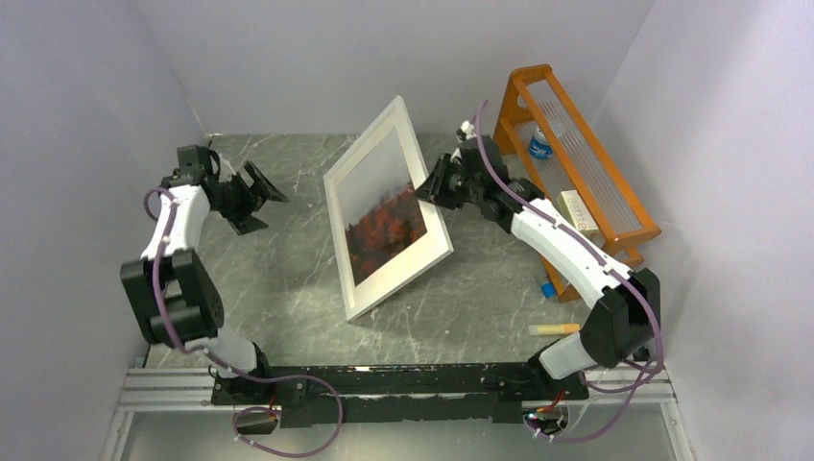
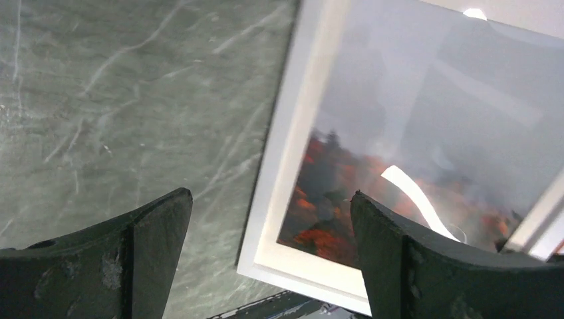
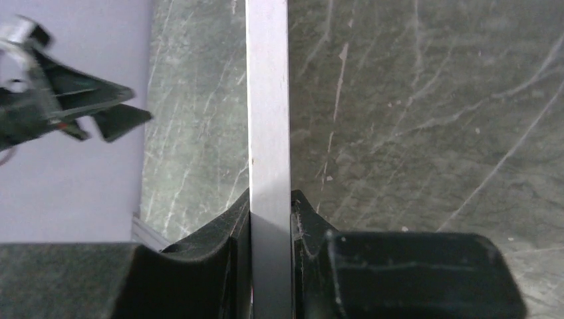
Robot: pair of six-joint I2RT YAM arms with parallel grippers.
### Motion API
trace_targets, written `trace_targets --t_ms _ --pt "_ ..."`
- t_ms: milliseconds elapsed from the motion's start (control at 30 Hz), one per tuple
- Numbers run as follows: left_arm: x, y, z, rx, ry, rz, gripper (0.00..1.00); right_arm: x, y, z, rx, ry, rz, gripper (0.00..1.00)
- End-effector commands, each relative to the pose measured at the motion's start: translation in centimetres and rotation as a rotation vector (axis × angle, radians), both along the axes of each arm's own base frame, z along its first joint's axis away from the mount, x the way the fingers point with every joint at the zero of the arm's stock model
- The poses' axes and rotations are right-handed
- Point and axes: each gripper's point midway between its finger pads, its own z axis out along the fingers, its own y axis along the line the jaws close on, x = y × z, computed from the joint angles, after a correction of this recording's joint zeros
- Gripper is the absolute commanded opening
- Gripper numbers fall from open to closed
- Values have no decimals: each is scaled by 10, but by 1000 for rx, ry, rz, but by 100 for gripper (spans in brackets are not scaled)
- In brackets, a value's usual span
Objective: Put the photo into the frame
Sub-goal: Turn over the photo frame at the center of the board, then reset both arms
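The frame (image 1: 408, 272) stands tilted on its lower edge in the middle of the table, its front turned toward the left arm. The photo (image 1: 379, 206), grey sky over reddish-orange trees, sits inside it behind a white surround. My right gripper (image 1: 429, 189) is shut on the frame's upper right edge. In the right wrist view that silver edge (image 3: 268, 100) runs straight up between the fingers of the right gripper (image 3: 271, 196). My left gripper (image 1: 259, 197) hangs wide open to the frame's left, holding nothing. The left wrist view looks past the left gripper (image 2: 271, 194) at the frame (image 2: 292, 133) and photo (image 2: 412, 119).
An orange rack (image 1: 614, 226) stands along the right wall with a bottle (image 1: 540, 144) and a white box (image 1: 579, 213) on it. A yellowish stick (image 1: 555, 328) lies near the right arm's base. Grey walls close in on three sides.
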Motion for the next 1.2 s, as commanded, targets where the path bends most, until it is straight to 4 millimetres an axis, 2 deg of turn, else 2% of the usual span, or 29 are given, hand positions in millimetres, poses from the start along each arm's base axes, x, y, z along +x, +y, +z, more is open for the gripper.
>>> trace_targets --t_ms 0,100,167,333,400,500,633,800,900,1000,1067,1167 --pt "14 4 -66 -47 80 -9 94 -5 -1 -1 234 -29 54 14" --pt "22 -2 -96 -131 112 -20 94 -7 -12 -24 292 -14 64 21" --pt "30 -9 -107 -219 116 -35 94 -6 -16 -40 296 -3 57 29" --pt "48 -14 -124 -328 117 -40 94 -2 -15 -81 291 57 67 49" --pt "51 -12 -130 -318 126 -34 94 3 -15 -96 285 76 62 59" --pt "50 -6 -141 -270 155 -26 94 10 -17 -119 263 121 63 68" --pt "51 1 -147 -225 167 -15 94 23 -26 -147 151 167 32 75" --pt "51 14 -135 -117 145 2 94 40 -64 -180 -123 227 -108 80" --pt "49 23 -120 -39 113 4 94 44 -91 -184 -281 239 -172 82" --pt "46 25 -101 11 61 -3 94 49 -111 -172 -383 204 -219 83" --pt "43 23 -82 45 15 -16 94 52 -118 -149 -423 167 -220 82" --pt "35 27 -53 170 -40 -14 94 57 -127 -102 -430 74 -256 82"
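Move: The right gripper already grips the raised right edge of the tilted photo frame; the frame's middle lies about 10 cm to its left, 3 cm ahead and 11 cm below. The wooden rack stands roughly 37 cm to that hand's right and 10 cm ahead, and the yellow stick lies some 32 cm right, 16 cm back and 24 cm below. From the open, empty left gripper, the frame's middle is about 25 cm to the right, 2 cm ahead and 5 cm lower. Lower the right gripper some 20 cm towards the board, easing right and tipping the fingers downward, and start opening them wide after the first 5 cm to let go of the frame's edge; then draw off right and forward with a slight rise. Meanwhile sink the open left gripper about 14 cm beside the frame's left edge, slide it a little forward, then lift it slightly. ##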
